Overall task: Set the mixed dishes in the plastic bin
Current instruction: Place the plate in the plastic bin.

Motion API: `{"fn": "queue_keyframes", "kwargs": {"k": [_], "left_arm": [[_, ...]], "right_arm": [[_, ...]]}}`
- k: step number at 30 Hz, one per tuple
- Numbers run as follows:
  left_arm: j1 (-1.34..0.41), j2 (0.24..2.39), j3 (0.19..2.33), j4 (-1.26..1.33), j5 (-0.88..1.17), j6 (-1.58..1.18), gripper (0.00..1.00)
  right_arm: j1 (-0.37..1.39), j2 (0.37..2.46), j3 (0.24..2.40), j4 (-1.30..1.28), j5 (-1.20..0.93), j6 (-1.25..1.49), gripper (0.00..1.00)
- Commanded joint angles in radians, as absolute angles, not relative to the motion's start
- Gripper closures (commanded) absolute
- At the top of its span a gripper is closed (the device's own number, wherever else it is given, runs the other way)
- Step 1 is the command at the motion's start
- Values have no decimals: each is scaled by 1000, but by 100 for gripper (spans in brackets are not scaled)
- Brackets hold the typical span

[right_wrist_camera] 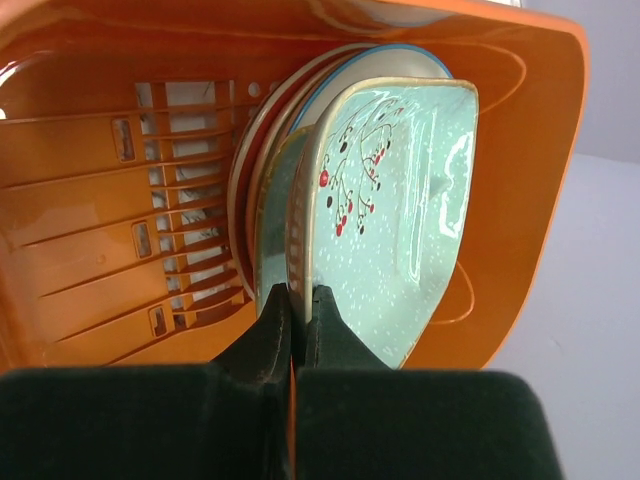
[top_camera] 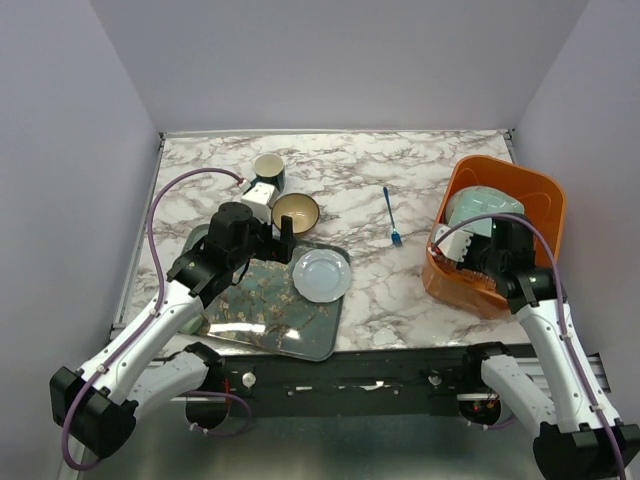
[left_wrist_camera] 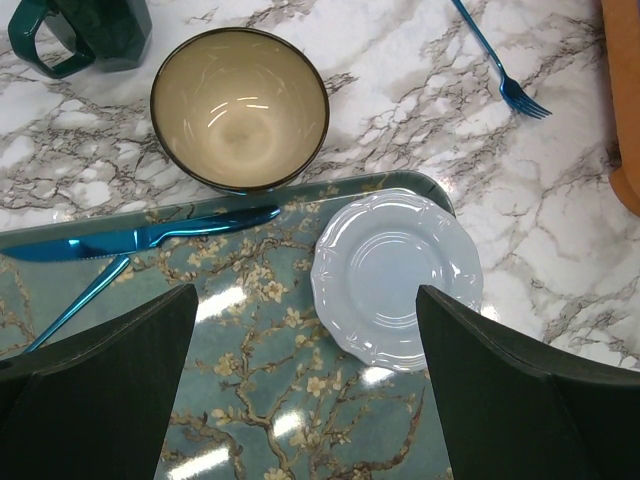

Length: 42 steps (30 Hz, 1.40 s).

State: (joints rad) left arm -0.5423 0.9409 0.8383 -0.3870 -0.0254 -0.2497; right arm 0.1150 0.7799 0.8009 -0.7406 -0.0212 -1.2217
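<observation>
The orange plastic bin (top_camera: 535, 195) stands tilted at the right, with several plates (right_wrist_camera: 262, 140) on edge inside it. My right gripper (right_wrist_camera: 300, 300) is shut on the lower rim of a mint rectangular dish (right_wrist_camera: 400, 220) that stands upright against those plates; from above the right gripper (top_camera: 470, 250) is over the bin's middle. My left gripper (left_wrist_camera: 305, 295) hangs open over the floral tray (left_wrist_camera: 260, 400), holding nothing. A pale blue scalloped plate (left_wrist_camera: 397, 280) lies on the tray's corner by the right finger. A brown bowl (left_wrist_camera: 240, 105) and a dark green mug (left_wrist_camera: 85, 35) stand beyond the tray.
A blue knife (left_wrist_camera: 140, 238) and another blue utensil (left_wrist_camera: 75, 305) lie on the tray. A blue fork (top_camera: 391, 215) rests on the marble table (top_camera: 380, 280) between tray and bin. Walls close in at the back and on both sides.
</observation>
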Motion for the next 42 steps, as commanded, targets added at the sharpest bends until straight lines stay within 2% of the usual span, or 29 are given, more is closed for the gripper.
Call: {"fn": "queue_keyframes", "kwargs": {"k": [1,7,17,35,42], "left_arm": [[-532,928,828,-385,-11,-232,1],[-531,930,828,-385,-8,-232,1],[-523,931,827,-385,-3,-233,1],[-522,917,828,-385,26,-236,1],[-522,916,828,-385,31,-236,1]], "right_arm": [[71,773,816,-571,-74,-1290,97],[-57,796,796,-549,-176,-1338,94],[-100,799,753,-532,-236,-1362,91],[-127,792,657,-523,-264,-1351,61],[-130,788,637,-522,-267,-1344,54]]}}
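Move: The right hand, inside the bin, holds the green plate at its near edge, with the plate's middle about 7 cm ahead. The upright plate stack it is taken to stands roughly 7 cm ahead, 4 cm left and 5 cm lower; the bin's right rim is some 15 cm to the right, about level fore and aft. From the left hand, the stack lies about 42 cm right and 7 cm ahead. Right hand shifts the held green plate about 2.5 cm right, then lowers some 3.5 cm while opening its fingers. ##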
